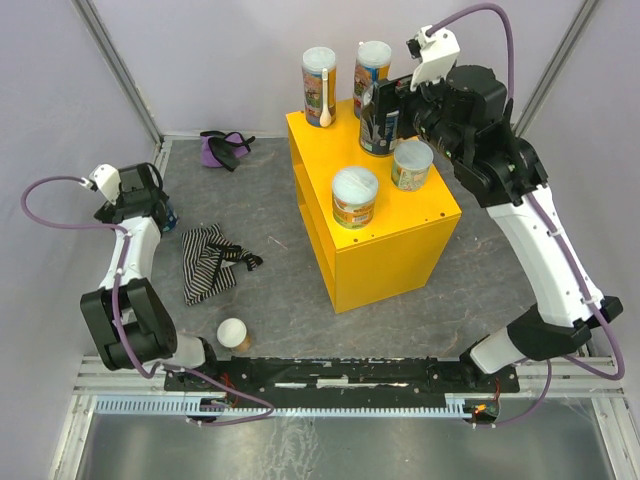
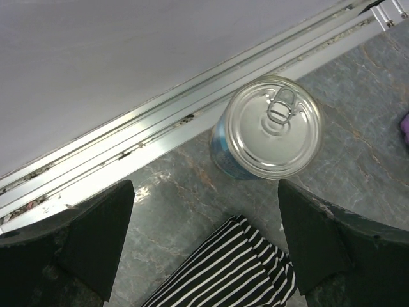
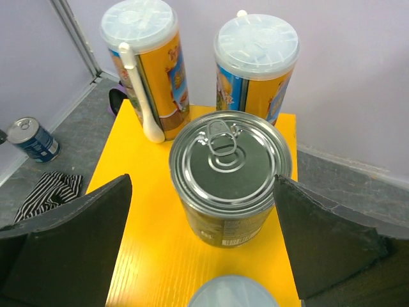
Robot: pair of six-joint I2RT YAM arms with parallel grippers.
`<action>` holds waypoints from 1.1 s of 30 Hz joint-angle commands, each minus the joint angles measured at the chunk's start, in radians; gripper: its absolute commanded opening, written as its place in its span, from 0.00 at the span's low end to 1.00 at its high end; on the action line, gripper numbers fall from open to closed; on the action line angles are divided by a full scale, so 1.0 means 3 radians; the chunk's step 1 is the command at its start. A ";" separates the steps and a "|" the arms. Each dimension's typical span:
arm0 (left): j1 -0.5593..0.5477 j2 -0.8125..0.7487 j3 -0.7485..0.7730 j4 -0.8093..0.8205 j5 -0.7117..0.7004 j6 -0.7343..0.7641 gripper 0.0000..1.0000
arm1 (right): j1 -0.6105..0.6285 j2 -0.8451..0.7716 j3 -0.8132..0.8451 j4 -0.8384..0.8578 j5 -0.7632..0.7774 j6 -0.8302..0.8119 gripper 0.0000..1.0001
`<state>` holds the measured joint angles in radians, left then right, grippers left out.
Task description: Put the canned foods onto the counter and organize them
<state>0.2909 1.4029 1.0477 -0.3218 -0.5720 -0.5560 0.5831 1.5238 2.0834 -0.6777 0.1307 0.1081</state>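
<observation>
The yellow counter [image 1: 385,235] carries two tall tubes [image 1: 319,85] [image 1: 372,65], two shorter tubs [image 1: 355,197] [image 1: 411,165] and a dark silver-topped tin [image 3: 230,173]. My right gripper [image 3: 203,185] is open, its fingers on either side of that tin, which stands upright on the counter [image 3: 147,256]. A blue-labelled tin [image 2: 275,126] stands on the grey floor by the wall rail. My left gripper [image 2: 204,192] is open just short of it, nothing between its fingers. A small white-lidded tub [image 1: 233,333] sits on the floor near the left arm's base.
A striped black-and-white cloth [image 1: 205,262] lies on the floor under the left gripper. A purple cloth [image 1: 225,148] lies at the back left. A white spoon [image 3: 137,96] is fixed to the left tall tube. Metal rails edge the floor.
</observation>
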 commanded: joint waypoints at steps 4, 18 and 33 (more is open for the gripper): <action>0.0021 0.0187 0.0331 0.0175 0.0221 0.0202 0.99 | 0.0072 -0.0268 -0.0035 0.0030 -0.0053 0.0039 0.99; 0.0157 0.0410 0.0361 0.0489 0.0962 0.0375 0.99 | 0.0099 -0.0429 -0.0099 0.0090 -0.0081 0.0049 0.99; 0.0206 0.0791 0.0511 0.0457 0.1010 0.0677 0.99 | 0.0109 -0.0435 -0.0122 0.0179 -0.0108 0.0059 0.99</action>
<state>0.3454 1.6192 1.1732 -0.2279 -0.2821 -0.4274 0.6090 1.4105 2.0331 -0.6838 0.1101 0.1188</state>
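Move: The blue can on the table lies about 8 cm ahead of the left hand, 3 cm to its left and 11 cm below; the striped cloth lies some 11 cm nearer than that can and 11 cm to its right. The silver can on the yellow counter stands about 7 cm ahead of the right hand, 1 cm left and 3 cm lower, with the small lidded can 6 cm nearer than the silver can and 5 cm to its right. Open left hand reaches some 6 cm forward, sinking and turning clockwise towards the blue can; right backs off. ##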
